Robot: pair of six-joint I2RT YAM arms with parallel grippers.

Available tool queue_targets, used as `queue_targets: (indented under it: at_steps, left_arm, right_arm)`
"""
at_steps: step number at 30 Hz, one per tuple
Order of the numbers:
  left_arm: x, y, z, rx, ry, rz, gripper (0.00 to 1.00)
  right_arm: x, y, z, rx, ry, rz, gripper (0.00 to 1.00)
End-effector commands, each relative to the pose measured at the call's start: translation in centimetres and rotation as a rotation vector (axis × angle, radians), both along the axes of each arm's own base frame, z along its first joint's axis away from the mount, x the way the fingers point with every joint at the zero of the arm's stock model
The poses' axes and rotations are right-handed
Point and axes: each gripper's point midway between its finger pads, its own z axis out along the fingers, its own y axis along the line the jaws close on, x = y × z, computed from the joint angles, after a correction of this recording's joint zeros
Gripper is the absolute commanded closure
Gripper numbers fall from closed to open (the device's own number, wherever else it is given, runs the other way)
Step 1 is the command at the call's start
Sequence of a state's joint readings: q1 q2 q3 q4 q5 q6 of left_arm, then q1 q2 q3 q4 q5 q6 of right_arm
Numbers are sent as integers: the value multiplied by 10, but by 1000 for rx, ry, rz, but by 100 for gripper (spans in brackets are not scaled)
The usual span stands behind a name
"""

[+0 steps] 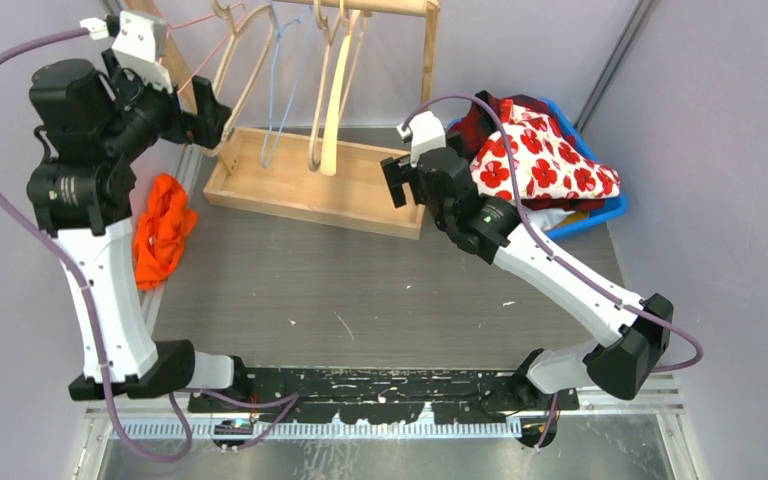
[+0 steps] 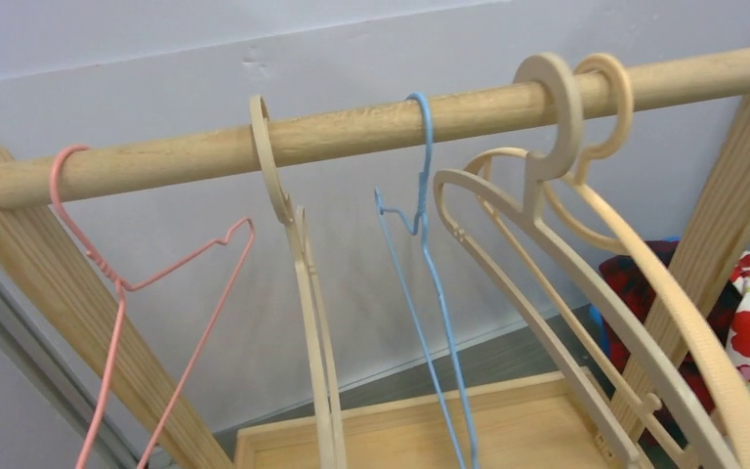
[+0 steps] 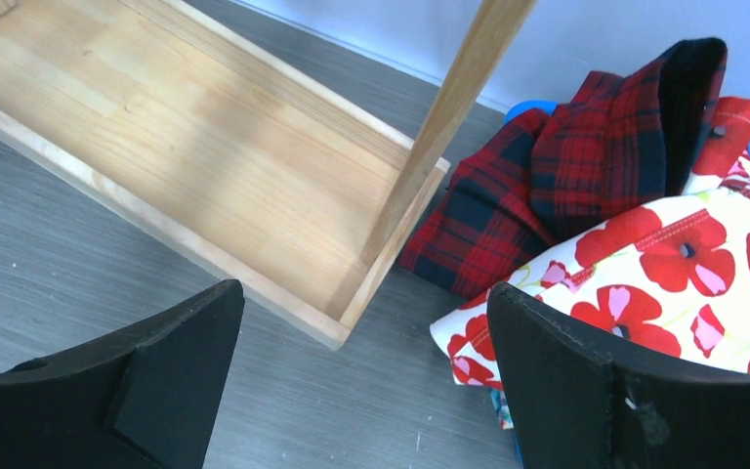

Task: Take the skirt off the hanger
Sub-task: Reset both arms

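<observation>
Every hanger on the wooden rail (image 2: 352, 127) is bare: a pink wire hanger (image 2: 117, 283), a blue wire one (image 2: 420, 244) and tan ones (image 2: 547, 254). A white cloth with red flowers (image 1: 545, 160), which I take for the skirt (image 3: 684, 254), lies on top of a clothes pile at the right. My left gripper (image 1: 208, 118) is raised by the rack's left post, level with the hangers; its fingers stay outside its own view and nothing sits between them. My right gripper (image 3: 361, 381) is open and empty above the table, the floral cloth just beside its right finger (image 3: 625, 391).
The rack's wooden base tray (image 1: 300, 185) stands at the back centre, its right corner post (image 3: 449, 127) close to my right gripper (image 1: 400, 182). A red plaid garment (image 3: 547, 186) lies under the floral cloth in a blue bin (image 1: 605, 210). An orange garment (image 1: 160, 228) lies at the table's left edge.
</observation>
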State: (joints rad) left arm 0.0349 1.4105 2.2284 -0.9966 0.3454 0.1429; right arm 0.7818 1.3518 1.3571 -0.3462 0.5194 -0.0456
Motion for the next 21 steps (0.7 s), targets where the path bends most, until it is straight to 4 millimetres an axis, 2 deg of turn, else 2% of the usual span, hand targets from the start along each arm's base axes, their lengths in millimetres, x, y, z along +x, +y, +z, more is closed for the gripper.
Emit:
queue_targets:
  at_steps: [1, 4, 8, 9, 12, 16, 21]
  left_arm:
    - [-22, -8, 8, -39, -44, -26, 2]
    - [-44, -13, 3, -62, -49, -35, 1]
    - [-76, -29, -14, -112, -37, -103, 1]
    - [-82, -32, -25, -123, -21, -115, 1]
    - [-102, -36, -36, -157, -27, -116, 0]
    - [-128, -31, -62, -184, 26, -62, 0]
    - [-172, -9, -109, -195, 127, 78, 1]
  right_arm:
    - [13, 10, 18, 44, -73, 3, 0]
    - [18, 14, 24, 61, -85, -1, 0]
    - [26, 16, 31, 86, -110, -27, 0]
    - [28, 16, 31, 91, -112, -34, 0]
    - [33, 21, 32, 109, -111, -35, 0]
    - [39, 29, 29, 120, -104, -34, 0]
    - [46, 25, 13, 131, -69, -67, 0]
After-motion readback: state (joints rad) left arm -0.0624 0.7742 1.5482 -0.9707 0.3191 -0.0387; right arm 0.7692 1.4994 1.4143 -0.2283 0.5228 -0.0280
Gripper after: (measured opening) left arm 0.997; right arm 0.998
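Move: The left hand's fingers stand open in front of the rack, facing the small beige hanger, whose hook is about 18 cm straight ahead and 4 cm lower. From the left hand, the blue hanger's hook is about 17 cm ahead and 9 cm right, the pink one's 21 cm ahead and 11 cm left. From the right hand, the rack tray's middle lies 20 cm ahead, 17 cm left and 30 cm below, and the floral skirt 20 cm ahead and 27 cm right. Back and down, the empty left hand withdraws from the hangers towards its own base, about 15 cm back and 9 cm lower, going level at first and then sinking as its left side dips slightly. Meanwhile the right hand eases some 5 cm forward and left above the tray's near right corner; both grippers stay wide open and touch nothing. ##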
